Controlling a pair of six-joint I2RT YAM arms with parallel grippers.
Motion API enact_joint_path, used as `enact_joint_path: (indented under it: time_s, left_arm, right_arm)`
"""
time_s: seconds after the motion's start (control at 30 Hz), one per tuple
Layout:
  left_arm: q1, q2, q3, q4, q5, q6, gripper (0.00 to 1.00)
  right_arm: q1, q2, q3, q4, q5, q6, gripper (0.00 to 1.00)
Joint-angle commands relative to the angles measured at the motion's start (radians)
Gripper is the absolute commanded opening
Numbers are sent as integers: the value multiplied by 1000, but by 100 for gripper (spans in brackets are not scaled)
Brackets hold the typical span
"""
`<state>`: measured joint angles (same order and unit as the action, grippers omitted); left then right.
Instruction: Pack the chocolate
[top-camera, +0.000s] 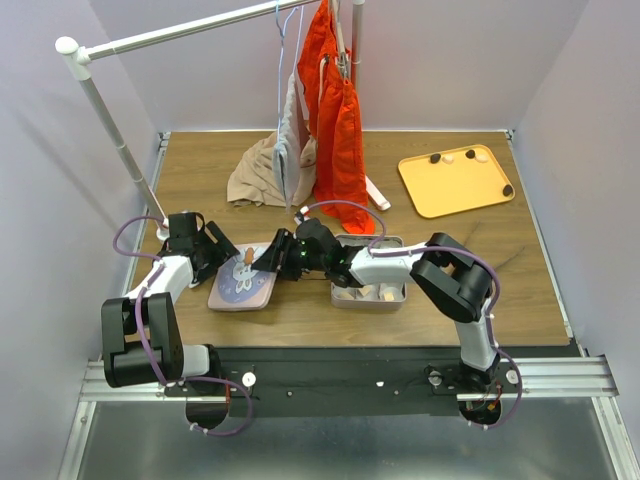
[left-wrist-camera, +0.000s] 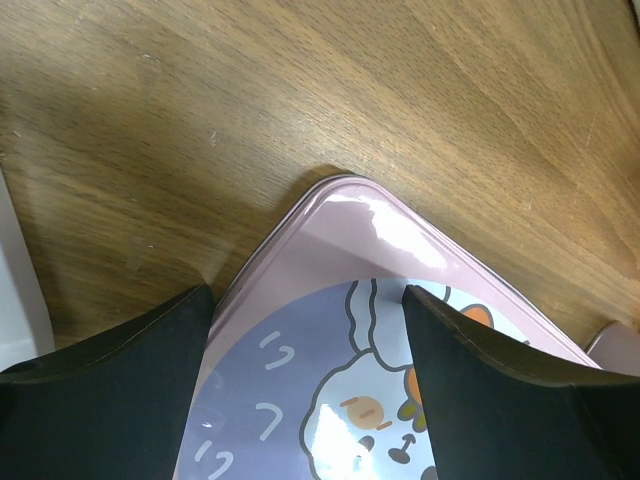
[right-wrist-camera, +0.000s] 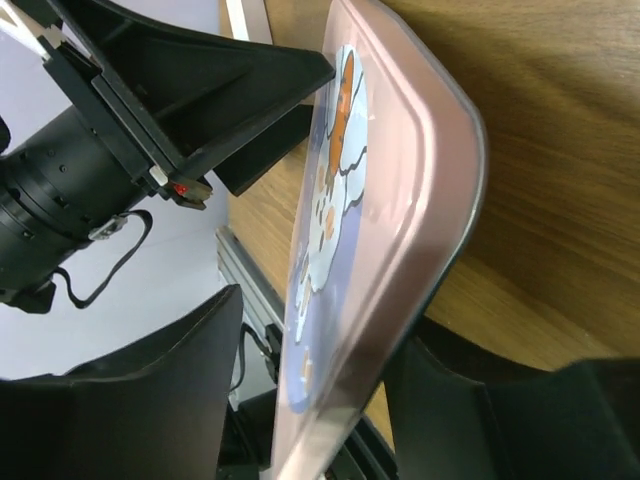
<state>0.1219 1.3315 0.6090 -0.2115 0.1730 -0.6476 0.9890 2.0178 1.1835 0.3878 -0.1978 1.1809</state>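
Observation:
Chocolate pieces (top-camera: 365, 292), brown and cream, lie in an open metal tin (top-camera: 398, 300) at the table's middle. More chocolate, dark (top-camera: 436, 157) and cream (top-camera: 481, 154), sits on a yellow tray (top-camera: 455, 185) at the back right. A pink lid (top-camera: 240, 288) with a cartoon print lies left of the tin. My left gripper (left-wrist-camera: 305, 400) stands open over the lid's (left-wrist-camera: 340, 230) corner. My right gripper (right-wrist-camera: 300, 400) has the lid's (right-wrist-camera: 420, 190) edge between its jaws. One finger (right-wrist-camera: 470, 410) lies under the lid and the other finger (right-wrist-camera: 130, 400) stands off it, so it is open.
A white clothes rail (top-camera: 180, 35) crosses the back, with an orange garment (top-camera: 340, 120) and a grey one (top-camera: 290, 150) hanging from it. A beige cloth (top-camera: 255, 178) lies bunched on the wood beneath. The rail's post (top-camera: 120, 150) stands close behind my left arm.

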Motion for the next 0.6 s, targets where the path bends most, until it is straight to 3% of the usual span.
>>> enact_joint_path:
  time_s: [0.0, 0.13, 0.23, 0.43, 0.57]
  left_arm:
    - [-10, -12, -23, -32, 45, -6, 86]
    - [-10, -34, -12, -51, 39, -6, 86]
    - [-8, -55, 14, -81, 31, 3, 86]
    - [-7, -107, 113, -164, -9, 61, 86]
    - [-8, -149, 201, -226, -42, 100, 86]
  right_arm:
    - [10, 27, 37, 43, -25, 14, 53]
    - [10, 33, 51, 46, -31, 19, 25]
    - [10, 18, 53, 43, -35, 0, 11]
    - [7, -19, 113, -49, -97, -69, 1]
    - [2, -68, 94, -73, -150, -110, 1]
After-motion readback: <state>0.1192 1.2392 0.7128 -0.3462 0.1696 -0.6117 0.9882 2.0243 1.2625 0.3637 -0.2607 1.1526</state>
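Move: The rabbit lid is already tipped up, its right edge standing between the right hand's open fingers. Its middle lies about 6 cm to that hand's left, 3 cm back and 3 cm lower. From the right hand, the chocolate tin is some 22 cm to the right and 2 cm back, under the forearm, and the beige cloth about 20 cm straight ahead. From the left hand, the lid's middle is roughly 4 cm back and 4 cm right, and the white stand foot 9 cm left and 5 cm back. The right fingers shut on the lid's raised right edge and pinch it, then the hand draws up nearly 3 cm and a little left with that grip. The left hand, fingers still spread over the lid's far left corner, stays low at first and then rises about 5 cm, quickening, with hardly any turn. ##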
